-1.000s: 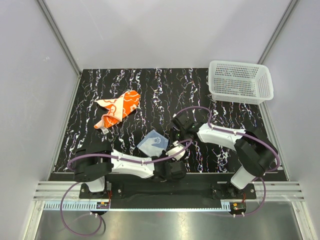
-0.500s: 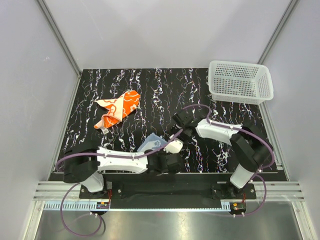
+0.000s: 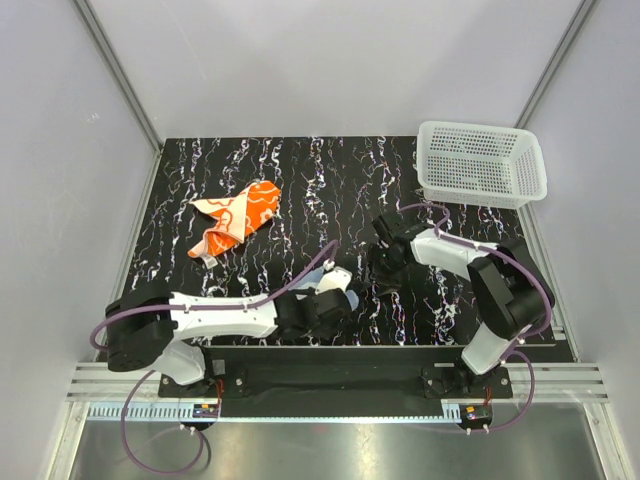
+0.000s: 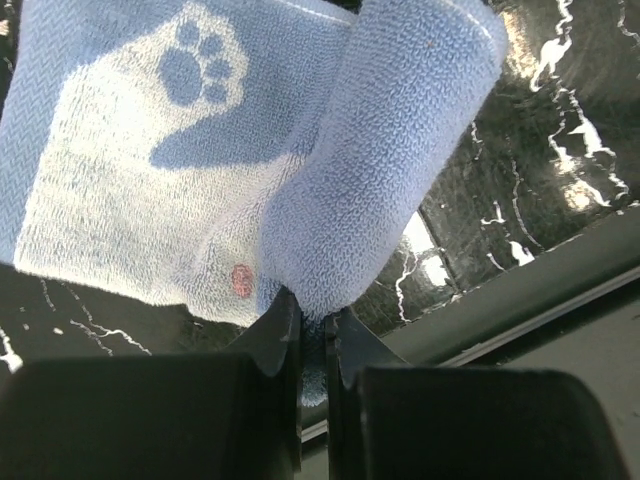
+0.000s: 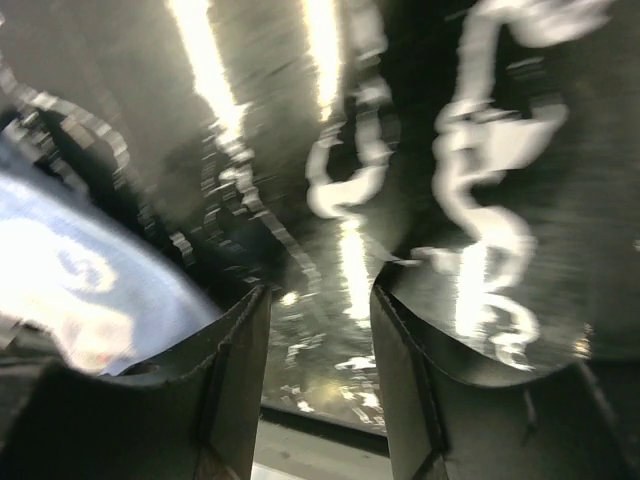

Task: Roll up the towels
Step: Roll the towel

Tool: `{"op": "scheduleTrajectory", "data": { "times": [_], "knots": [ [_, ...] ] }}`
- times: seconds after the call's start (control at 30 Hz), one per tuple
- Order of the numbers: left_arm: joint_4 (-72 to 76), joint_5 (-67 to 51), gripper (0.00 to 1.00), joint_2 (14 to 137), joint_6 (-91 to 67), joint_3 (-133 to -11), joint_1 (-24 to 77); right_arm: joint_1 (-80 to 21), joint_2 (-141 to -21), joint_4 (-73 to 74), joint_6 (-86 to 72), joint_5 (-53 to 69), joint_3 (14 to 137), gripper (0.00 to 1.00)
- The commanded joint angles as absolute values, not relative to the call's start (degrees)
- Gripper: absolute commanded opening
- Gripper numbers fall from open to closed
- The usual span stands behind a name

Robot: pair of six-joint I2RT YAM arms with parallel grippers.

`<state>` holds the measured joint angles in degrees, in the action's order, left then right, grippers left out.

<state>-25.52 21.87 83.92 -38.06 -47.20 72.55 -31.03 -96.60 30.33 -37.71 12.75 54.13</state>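
Note:
The light blue towel [image 4: 150, 180], printed with a white shape and a paw mark, lies on the black marbled table with one side folded over into a thick roll [image 4: 390, 170]. My left gripper [image 4: 312, 322] is shut on the near edge of that fold. From above, the towel [image 3: 311, 279] is mostly hidden under the left gripper [image 3: 327, 292]. My right gripper [image 5: 320, 295] stands open over bare table, nothing between its fingers, with the blue towel [image 5: 60, 270] off to its left. The orange towel [image 3: 236, 227], white-patterned, lies crumpled at the far left, untouched.
A white mesh basket [image 3: 481, 163] stands at the table's far right corner. The right gripper [image 3: 384, 272] hovers right of the table's middle. Grey walls enclose the table on three sides, and the metal rail with the arm bases runs along the near edge.
The right gripper has opened, let go of the blue towel and drawn away to the right. The left gripper has kept hold of the towel's edge and hardly moved.

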Motion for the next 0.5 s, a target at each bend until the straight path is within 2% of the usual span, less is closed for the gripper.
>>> {"op": "scheduleTrajectory", "data": {
  "times": [0.0,0.27,0.47],
  "knots": [
    [-22.2,17.1,0.00,81.7,-38.8,-47.4,71.5,-29.4,-94.5,35.5,-35.4,3.9,56.8,0.52],
    [-16.8,1.8,0.00,81.8,-39.8,-45.8,63.7,-29.5,-85.0,39.0,-37.2,1.0,57.5,0.52],
    [-12.3,-9.2,0.00,84.5,-42.4,-44.0,56.6,-29.4,-73.2,32.0,-40.7,11.2,50.0,0.53]
  ]
}}
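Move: Pinched in the left fingers by its near edge is the folded blue-and-white towel, its middle about 4 cm ahead of them, level sideways and some 2 cm lower. From the empty right hand, close over the table, that towel lies roughly 9 cm left and 4 cm back. The orange towel is about 18 cm ahead and 21 cm left of the left hand; the white basket is some 23 cm ahead and 23 cm right of the right hand. Backing away from the towel, the right hand slides about 3 cm right across the table, edging forward, then lifts some 7 cm with its fingers staying half open. The left hand keeps its pinch on the towel's folded edge, shifting 1.5 cm right and then as far forward, while the wrist swings about 20 degrees so the fingers point less forward and more to the right. ##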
